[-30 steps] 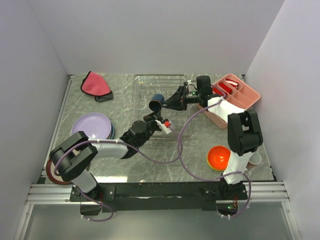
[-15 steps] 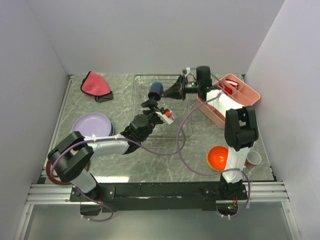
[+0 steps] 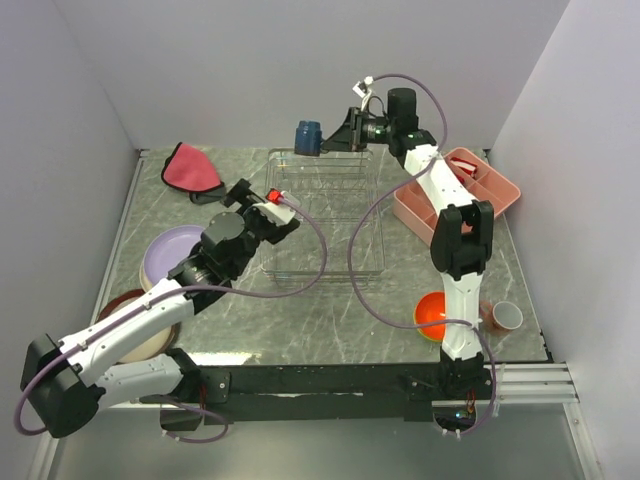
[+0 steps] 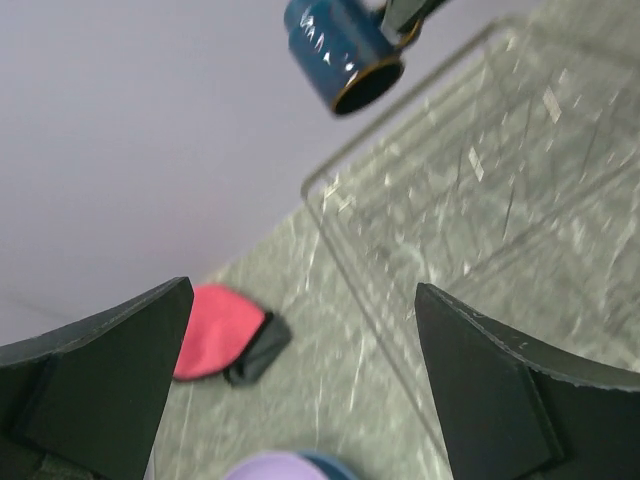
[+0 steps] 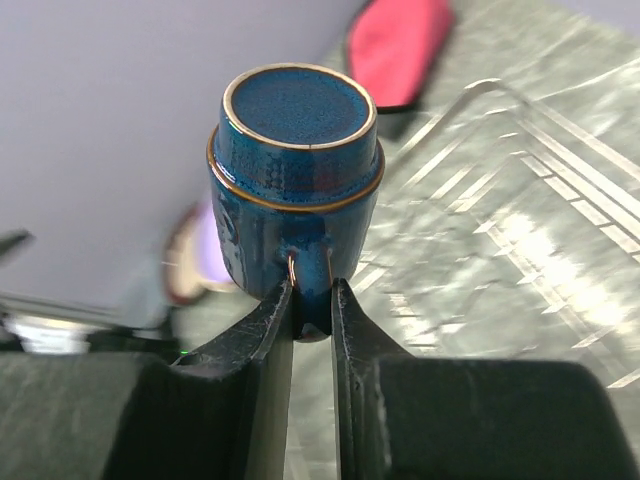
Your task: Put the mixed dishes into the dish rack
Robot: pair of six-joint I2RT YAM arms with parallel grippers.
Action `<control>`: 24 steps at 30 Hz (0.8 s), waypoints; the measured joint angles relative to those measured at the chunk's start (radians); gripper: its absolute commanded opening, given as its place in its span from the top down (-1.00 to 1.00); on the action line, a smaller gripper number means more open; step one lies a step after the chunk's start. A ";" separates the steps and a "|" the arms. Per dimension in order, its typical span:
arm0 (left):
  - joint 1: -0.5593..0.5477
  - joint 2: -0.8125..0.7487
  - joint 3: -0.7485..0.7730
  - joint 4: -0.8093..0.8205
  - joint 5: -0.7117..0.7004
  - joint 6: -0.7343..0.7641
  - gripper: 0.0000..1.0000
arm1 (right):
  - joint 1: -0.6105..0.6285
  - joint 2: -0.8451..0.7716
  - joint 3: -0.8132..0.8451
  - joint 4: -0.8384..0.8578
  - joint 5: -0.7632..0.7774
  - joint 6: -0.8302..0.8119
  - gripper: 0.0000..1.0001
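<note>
My right gripper [image 3: 326, 138] is shut on the handle of the dark blue mug [image 3: 307, 136], holding it high above the far edge of the wire dish rack [image 3: 322, 225]. In the right wrist view the mug [image 5: 295, 170] shows its flat base, its handle pinched at my right gripper [image 5: 312, 292]. My left gripper [image 3: 262, 207] stands open and empty left of the rack; its wrist view shows the gripper [image 4: 300, 300], the mug [image 4: 340, 50] and the rack [image 4: 500, 180]. A lavender plate [image 3: 175, 250] lies on a light-blue plate. A red-rimmed cream plate [image 3: 118, 305] lies under my left arm.
An orange bowl [image 3: 437, 314] nested in a yellow-green one and a small pink cup [image 3: 506, 317] stand near the right arm's base. The pink compartment tray [image 3: 478, 190] sits at the back right. The red-pink folded cloth [image 3: 190, 168] lies at the back left.
The left gripper opened, let go of the mug and drew back left out of the rack. The right arm lifted the mug up and toward the rack's far edge.
</note>
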 measured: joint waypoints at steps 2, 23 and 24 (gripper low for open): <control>0.026 -0.002 0.000 -0.055 -0.012 -0.020 -0.99 | 0.013 0.000 -0.004 -0.019 0.032 -0.108 1.00; 0.263 0.150 0.113 -0.290 0.051 -0.323 -0.93 | 0.080 0.122 -0.069 0.098 0.287 -0.776 1.00; 0.270 0.159 0.116 -0.289 0.054 -0.333 -0.93 | 0.084 0.124 -0.072 0.107 0.290 -0.787 1.00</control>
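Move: The far left part of the dish rack, where the held blue mug is going, lies about 8 cm ahead, 8 cm left and 19 cm below the right hand; the pink tray is some 34 cm right and 2 ahead. From the empty left hand, the purple plate is roughly 24 cm left and level fore-and-aft; the red cloth is 25 cm left and 26 ahead, both nearly 30 below. Keep the right fingers pinched on the blue mug's handle and lower it about 11 cm, also carrying it some 6 cm forward towards the rack's far left part; tip the fingers down and roll about their axis by some 40 degrees, the mug's upper side leaning back. Meanwhile bring the open left gripper down, left and forward towards the plate and cloth, tilting it downward. ##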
